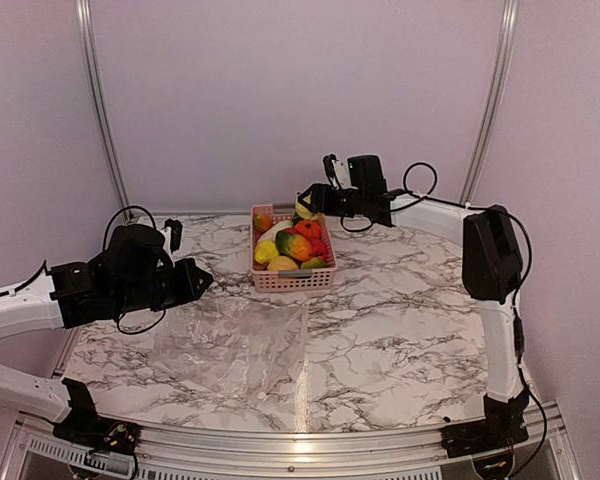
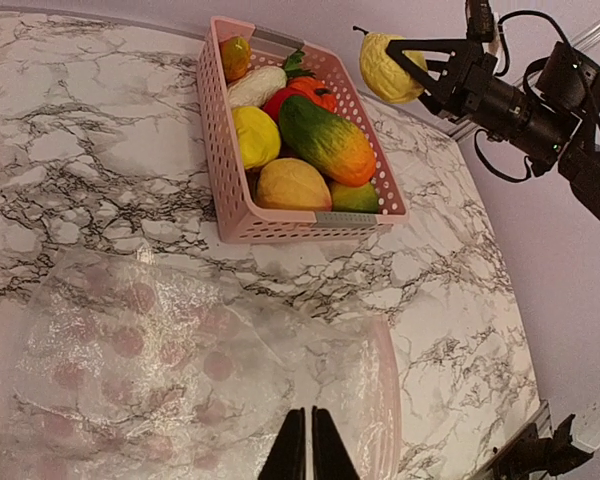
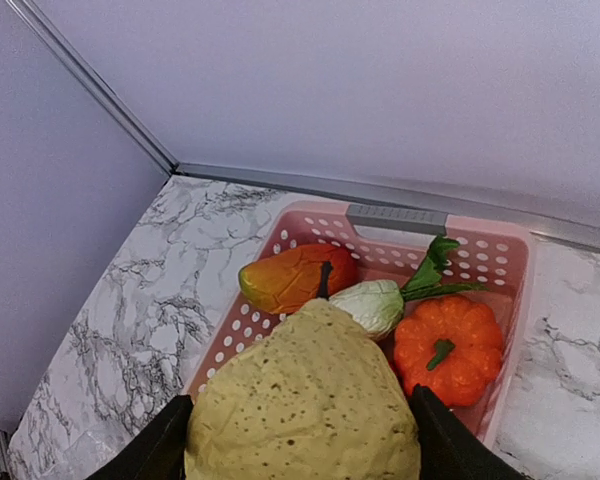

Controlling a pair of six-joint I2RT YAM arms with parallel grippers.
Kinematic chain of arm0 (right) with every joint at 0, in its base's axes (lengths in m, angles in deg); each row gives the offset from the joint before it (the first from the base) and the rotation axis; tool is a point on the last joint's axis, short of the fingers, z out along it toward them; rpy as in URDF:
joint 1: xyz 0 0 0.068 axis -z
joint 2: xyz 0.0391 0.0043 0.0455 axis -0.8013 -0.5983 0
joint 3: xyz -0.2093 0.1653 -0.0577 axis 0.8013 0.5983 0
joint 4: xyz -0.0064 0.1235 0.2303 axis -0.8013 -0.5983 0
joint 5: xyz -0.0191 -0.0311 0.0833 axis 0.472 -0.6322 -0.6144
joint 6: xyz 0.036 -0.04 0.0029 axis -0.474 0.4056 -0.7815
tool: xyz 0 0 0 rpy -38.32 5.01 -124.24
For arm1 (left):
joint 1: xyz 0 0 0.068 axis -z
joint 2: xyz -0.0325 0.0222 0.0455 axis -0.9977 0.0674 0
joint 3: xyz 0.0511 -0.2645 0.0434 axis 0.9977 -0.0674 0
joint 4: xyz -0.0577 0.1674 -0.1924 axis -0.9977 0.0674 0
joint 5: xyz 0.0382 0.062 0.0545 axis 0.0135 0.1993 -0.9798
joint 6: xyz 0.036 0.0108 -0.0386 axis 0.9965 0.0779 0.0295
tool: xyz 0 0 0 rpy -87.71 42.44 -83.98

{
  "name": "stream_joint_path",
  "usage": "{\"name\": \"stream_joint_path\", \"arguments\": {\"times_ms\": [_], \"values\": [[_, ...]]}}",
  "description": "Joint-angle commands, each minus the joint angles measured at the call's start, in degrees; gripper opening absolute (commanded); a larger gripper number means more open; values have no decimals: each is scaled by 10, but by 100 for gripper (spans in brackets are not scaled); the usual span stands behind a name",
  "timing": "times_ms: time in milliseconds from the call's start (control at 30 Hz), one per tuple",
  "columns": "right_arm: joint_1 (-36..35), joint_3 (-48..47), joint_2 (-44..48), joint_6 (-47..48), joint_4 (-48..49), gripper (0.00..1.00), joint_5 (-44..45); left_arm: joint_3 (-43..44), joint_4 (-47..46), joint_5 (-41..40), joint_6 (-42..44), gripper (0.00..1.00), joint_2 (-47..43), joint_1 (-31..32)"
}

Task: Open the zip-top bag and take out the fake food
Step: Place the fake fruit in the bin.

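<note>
The zip-top bag point(image 1: 235, 345) lies flat and crumpled on the marble table, its pinkish zip strip point(image 2: 388, 390) along the right edge. I see no food inside it. My left gripper point(image 2: 308, 442) hovers over the bag with its jaws shut and empty; from above it point(image 1: 202, 278) hangs left of the basket. Fake food fills the pink basket point(image 2: 310, 225): a green-orange mango point(image 2: 325, 138), a lemon point(image 2: 255, 135), a white radish point(image 3: 375, 305) and a pumpkin point(image 3: 448, 345). My right gripper point(image 3: 300, 445) is shut on a yellow pear point(image 3: 305, 400), held above the basket's far end point(image 1: 305, 207).
The lilac back wall and its metal rails point(image 1: 98, 100) stand close behind the basket. The right arm's upright link point(image 1: 492, 255) and loose cables point(image 1: 420, 180) occupy the right side. The table's front edge point(image 1: 300, 435) runs just past the bag.
</note>
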Motion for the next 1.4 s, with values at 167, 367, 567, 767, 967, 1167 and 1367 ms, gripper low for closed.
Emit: {"name": "stream_joint_path", "arguments": {"times_ms": [167, 367, 567, 767, 967, 1167, 1367], "values": [[15, -138, -128, -12, 26, 55, 6, 16, 52, -24, 12, 5, -50, -5], [18, -175, -174, -9, 16, 63, 11, 18, 55, -25, 13, 6, -62, -7], [18, -176, -185, -11, 13, 76, 5, 18, 56, -26, 14, 10, -70, -8], [18, -177, -178, -1, 0, 86, 8, 19, 53, -24, 19, 15, -76, -9], [18, -174, -160, 9, -18, 98, 17, 20, 49, -21, 25, 24, -81, -12], [18, -172, -132, 22, -42, 99, 31, 21, 42, -19, 33, 43, -83, -17], [17, -170, -98, 43, -67, 99, 55, 23, 29, -13, 38, 51, -81, -21]]}}
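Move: The right hand, holding the pale yellow fruit, hangs over the right side of the bin, whose middle lies about 5 cm to its left, 1 cm ahead and 13 cm below. The orange pumpkin sits some 8 cm ahead, 1 cm left and 12 cm down; the big mango about 1 cm ahead, 5 cm left and 12 cm down. From the left hand, the bin's middle is roughly 28 cm ahead, 17 cm right and 13 cm lower. The right hand carries the yellow fruit down about 7 cm and forward some 6 cm into the right side of the bin, just short of the pumpkin, then stops there and spreads its fingers from their grip to fully open, letting go of the fruit, with a slight lift beginning at the very end. Meanwhile the empty left hand eases a few centimetres left and up over the flat bag, its shut fingers opening to about half. ##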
